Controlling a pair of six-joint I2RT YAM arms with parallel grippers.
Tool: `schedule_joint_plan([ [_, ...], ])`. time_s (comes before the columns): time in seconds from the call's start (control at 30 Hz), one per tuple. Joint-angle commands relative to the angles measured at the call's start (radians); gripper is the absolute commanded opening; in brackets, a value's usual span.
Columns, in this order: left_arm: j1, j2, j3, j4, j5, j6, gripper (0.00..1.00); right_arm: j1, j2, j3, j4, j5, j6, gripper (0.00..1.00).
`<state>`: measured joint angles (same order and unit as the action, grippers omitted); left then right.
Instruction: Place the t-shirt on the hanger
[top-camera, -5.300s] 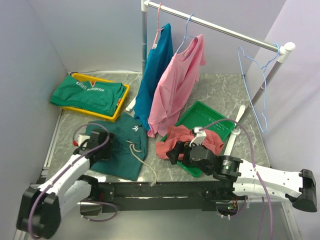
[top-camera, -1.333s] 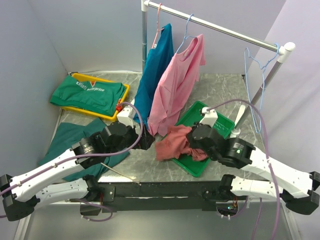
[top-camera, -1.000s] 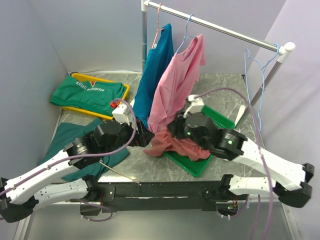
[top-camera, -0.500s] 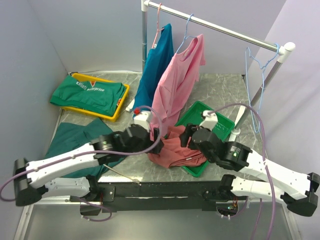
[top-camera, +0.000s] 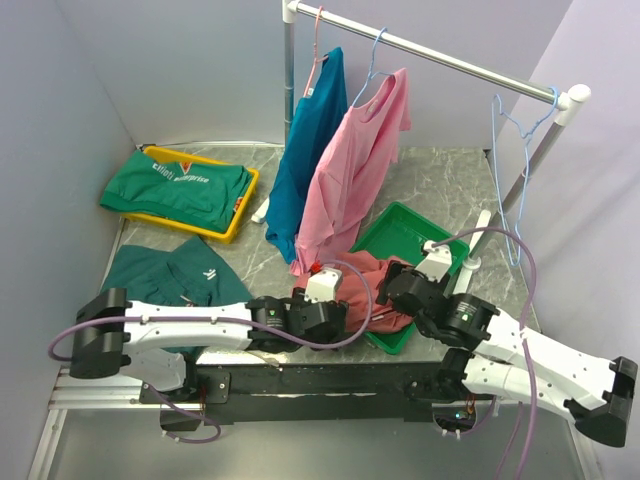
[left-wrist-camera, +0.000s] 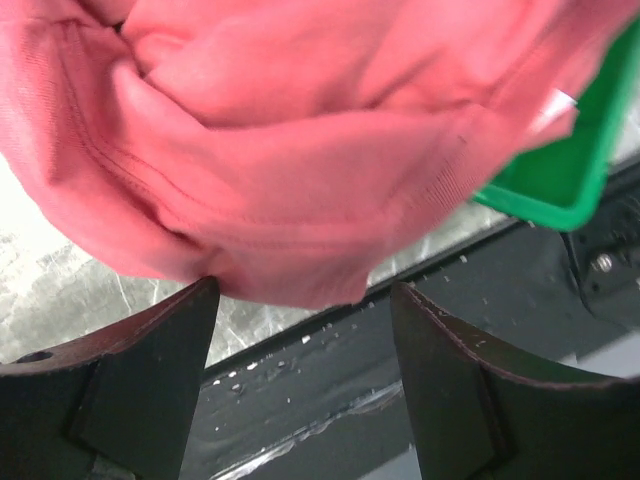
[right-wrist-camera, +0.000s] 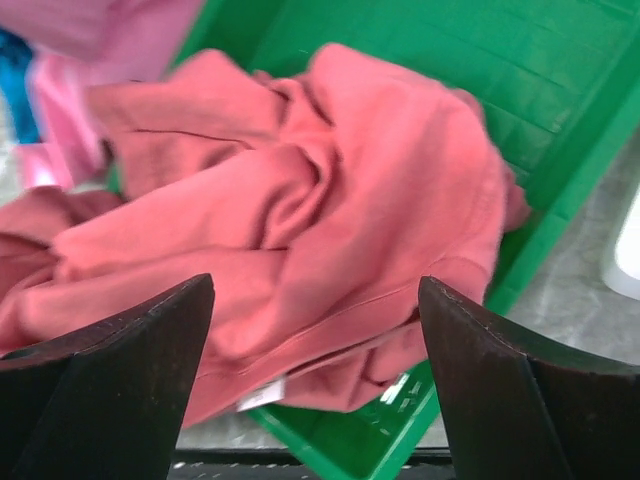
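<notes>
The salmon-red t-shirt (top-camera: 362, 283) lies crumpled, half in the green tray (top-camera: 405, 228) and half on the table at the tray's near-left corner. My left gripper (top-camera: 352, 303) is at the shirt's near-left edge. In the left wrist view the left gripper (left-wrist-camera: 305, 300) is open, and the t-shirt (left-wrist-camera: 300, 150) has its lowest fold just at the fingertips. My right gripper (top-camera: 385, 293) hangs over the shirt's right side. The right wrist view shows it (right-wrist-camera: 315, 290) open wide above the t-shirt (right-wrist-camera: 330, 200). The empty light blue hanger (top-camera: 512, 150) hangs at the rail's right end.
A teal t-shirt (top-camera: 305, 150) and a pink t-shirt (top-camera: 355, 170) hang on the rail (top-camera: 440, 55). A yellow tray (top-camera: 232, 228) holds a green shirt at the back left. A dark green shirt (top-camera: 165, 275) lies on the table's left. The white stand foot (top-camera: 470, 262) is beside the green tray.
The right gripper has opened, let go of the t-shirt and pulled back to the right. The left arm swung right along the near edge to the shirt, its jaws narrowing slightly.
</notes>
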<state>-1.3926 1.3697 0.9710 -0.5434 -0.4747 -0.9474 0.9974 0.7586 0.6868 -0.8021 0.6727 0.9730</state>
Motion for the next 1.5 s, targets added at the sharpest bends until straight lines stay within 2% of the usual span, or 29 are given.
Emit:
schedule_joint_plan([
  [0.0, -0.003, 0.009, 0.037, 0.022, -0.084, -0.073, 0.75, -0.022, 0.033, -0.015, 0.029, 0.022, 0.01, 0.89],
  [0.27, -0.016, 0.077, 0.034, 0.062, -0.039, -0.063, 0.72, -0.065, -0.007, -0.003, -0.037, 0.079, -0.01, 0.89],
  [0.37, -0.017, 0.077, 0.026, 0.08, -0.07, -0.086, 0.64, -0.095, 0.034, -0.023, 0.013, 0.036, -0.034, 0.86],
  [0.43, -0.017, 0.068, 0.021, 0.074, -0.099, -0.114, 0.47, -0.102, 0.071, -0.032, 0.047, -0.008, -0.052, 0.8],
  [0.47, -0.017, 0.054, 0.021, 0.066, -0.131, -0.125, 0.34, -0.102, 0.112, -0.038, 0.076, -0.019, -0.057, 0.7],
  [0.53, -0.011, 0.037, 0.014, 0.036, -0.159, -0.151, 0.21, -0.103, 0.157, -0.027, 0.083, -0.033, -0.066, 0.63],
  [0.57, -0.006, 0.016, 0.006, 0.027, -0.169, -0.163, 0.09, -0.103, 0.189, -0.017, 0.09, -0.039, -0.074, 0.59],
  [0.63, 0.013, -0.012, -0.024, 0.034, -0.176, -0.16, 0.01, -0.103, 0.209, -0.012, 0.106, -0.068, -0.092, 0.59],
  [0.83, 0.081, -0.092, -0.103, 0.088, -0.144, -0.142, 0.01, -0.103, 0.315, -0.007, 0.15, -0.185, -0.17, 0.59],
  [0.93, 0.101, -0.103, -0.126, 0.126, -0.121, -0.142, 0.01, -0.092, 0.385, 0.002, 0.185, -0.254, -0.209, 0.52],
  [1.13, 0.124, -0.144, -0.158, 0.143, -0.11, -0.151, 0.01, -0.072, 0.366, -0.013, 0.271, -0.364, -0.238, 0.5],
  [1.27, 0.203, -0.202, -0.19, 0.148, -0.076, -0.123, 0.01, -0.048, 0.393, -0.023, 0.377, -0.527, -0.26, 0.5],
  [1.3, 0.217, -0.216, -0.196, 0.152, -0.068, -0.117, 0.01, -0.04, 0.41, -0.02, 0.401, -0.591, -0.261, 0.5],
  [1.47, 0.302, -0.287, -0.215, 0.148, -0.051, -0.076, 0.01, 0.052, 0.59, 0.066, 0.536, -0.723, -0.263, 0.51],
])
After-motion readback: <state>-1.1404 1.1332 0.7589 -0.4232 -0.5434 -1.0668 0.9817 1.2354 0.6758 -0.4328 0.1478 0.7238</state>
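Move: The crumpled salmon t-shirt's middle is about 6 cm ahead, 3 cm to the right and 5 cm below my left hand, with its near edge just past the fingertips. From my right hand it lies level ahead, some 6 cm left and 8 cm down. The green tray under it is centred roughly 3 cm ahead, 2 cm right and 11 cm below that hand. The hanging pink shirt's hem is about 11 cm ahead and 5 cm left of my left hand. I dip my left hand about 2 cm, shut its fingers on the t-shirt's near edge, then draw it left and forward, rising slightly and turning counter-clockwise some 20 degrees. My right hand sinks about 8 cm into the cloth, fingers tipping down and narrowing to half open, then sweeps about 12 cm left and a little back, turning counter-clockwise, still among the folds. ##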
